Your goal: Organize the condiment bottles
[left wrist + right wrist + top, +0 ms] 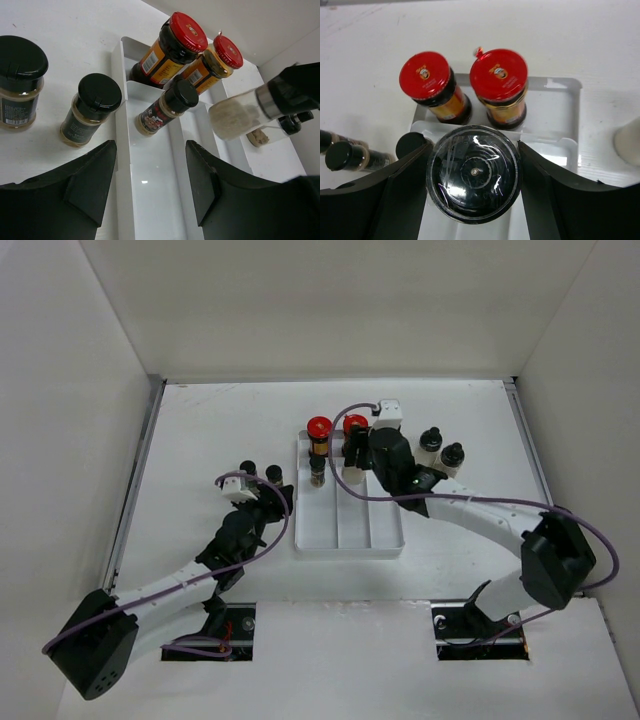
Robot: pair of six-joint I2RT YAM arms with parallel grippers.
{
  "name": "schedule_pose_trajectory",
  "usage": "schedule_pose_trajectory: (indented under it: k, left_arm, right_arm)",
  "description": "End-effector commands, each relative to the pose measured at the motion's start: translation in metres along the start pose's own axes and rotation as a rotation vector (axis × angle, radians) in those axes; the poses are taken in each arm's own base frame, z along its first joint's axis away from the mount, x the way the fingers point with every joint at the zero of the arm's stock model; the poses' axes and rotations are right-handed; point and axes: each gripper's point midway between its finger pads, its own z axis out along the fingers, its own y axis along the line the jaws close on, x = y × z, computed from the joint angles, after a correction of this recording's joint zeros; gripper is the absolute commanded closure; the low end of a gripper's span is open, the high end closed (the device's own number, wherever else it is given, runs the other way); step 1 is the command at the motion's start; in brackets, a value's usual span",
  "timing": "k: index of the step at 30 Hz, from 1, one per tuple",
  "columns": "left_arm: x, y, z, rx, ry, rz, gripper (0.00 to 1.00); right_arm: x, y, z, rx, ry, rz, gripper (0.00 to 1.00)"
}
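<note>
Two amber red-lidded jars point(319, 428) point(354, 426) stand at the back of the white divided tray point(345, 535). A small dark black-capped jar point(317, 472) stands in the tray's left compartment. My right gripper point(360, 455) is shut on a black-capped, white-filled bottle point(473, 175) over the middle compartment; whether it touches the floor I cannot tell. My left gripper point(262, 495) is open and empty by the tray's left edge. Two beige-filled black-capped jars point(20, 75) point(92, 107) stand left of the tray.
Two more black-capped bottles point(430, 440) point(452, 455) stand on the table right of the tray. White walls enclose the table at the back and both sides. The tray's right compartment point(385, 525) holds nothing.
</note>
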Motion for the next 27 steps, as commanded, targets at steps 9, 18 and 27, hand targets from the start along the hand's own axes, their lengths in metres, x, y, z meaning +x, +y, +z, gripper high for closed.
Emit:
schedule_pose_trajectory:
  k: [9, 18, 27]
  left_arm:
    - [-0.014, -0.005, -0.003, 0.032, -0.059, -0.033, 0.44]
    - [-0.012, -0.005, -0.003, 0.033, -0.052, -0.030, 0.44]
    - [-0.013, -0.005, -0.002, 0.033, -0.053, -0.031, 0.44]
  right_arm:
    - [-0.023, 0.037, 0.036, -0.065, -0.117, 0.071, 0.35]
    - [0.001, 0.028, 0.055, -0.013, -0.106, 0.038, 0.17]
    - [-0.034, -0.005, 0.002, 0.005, -0.183, 0.062, 0.00]
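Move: The right hand already holds the black-capped grinder bottle. The spot for it, the far end of the tray's middle compartment, lies about 3 cm left, 2 cm ahead and 15 cm below. The right red-capped jar stands roughly 9 cm ahead and 3 cm left; the left jar 9 cm ahead, 10 cm left; the small spice bottle 3 cm ahead, 9 cm left. From the left hand that spot is some 12 cm ahead, 14 cm right. Down about 7 cm, easing some 3 cm left and 2 cm forward, the right hand lowers the gripped grinder bottle into the middle compartment, just short of the right jar and beside the small spice bottle. There the fingers open fully, letting go of the cap, and the hand backs upward about 4 cm with a slight draw back and right. ##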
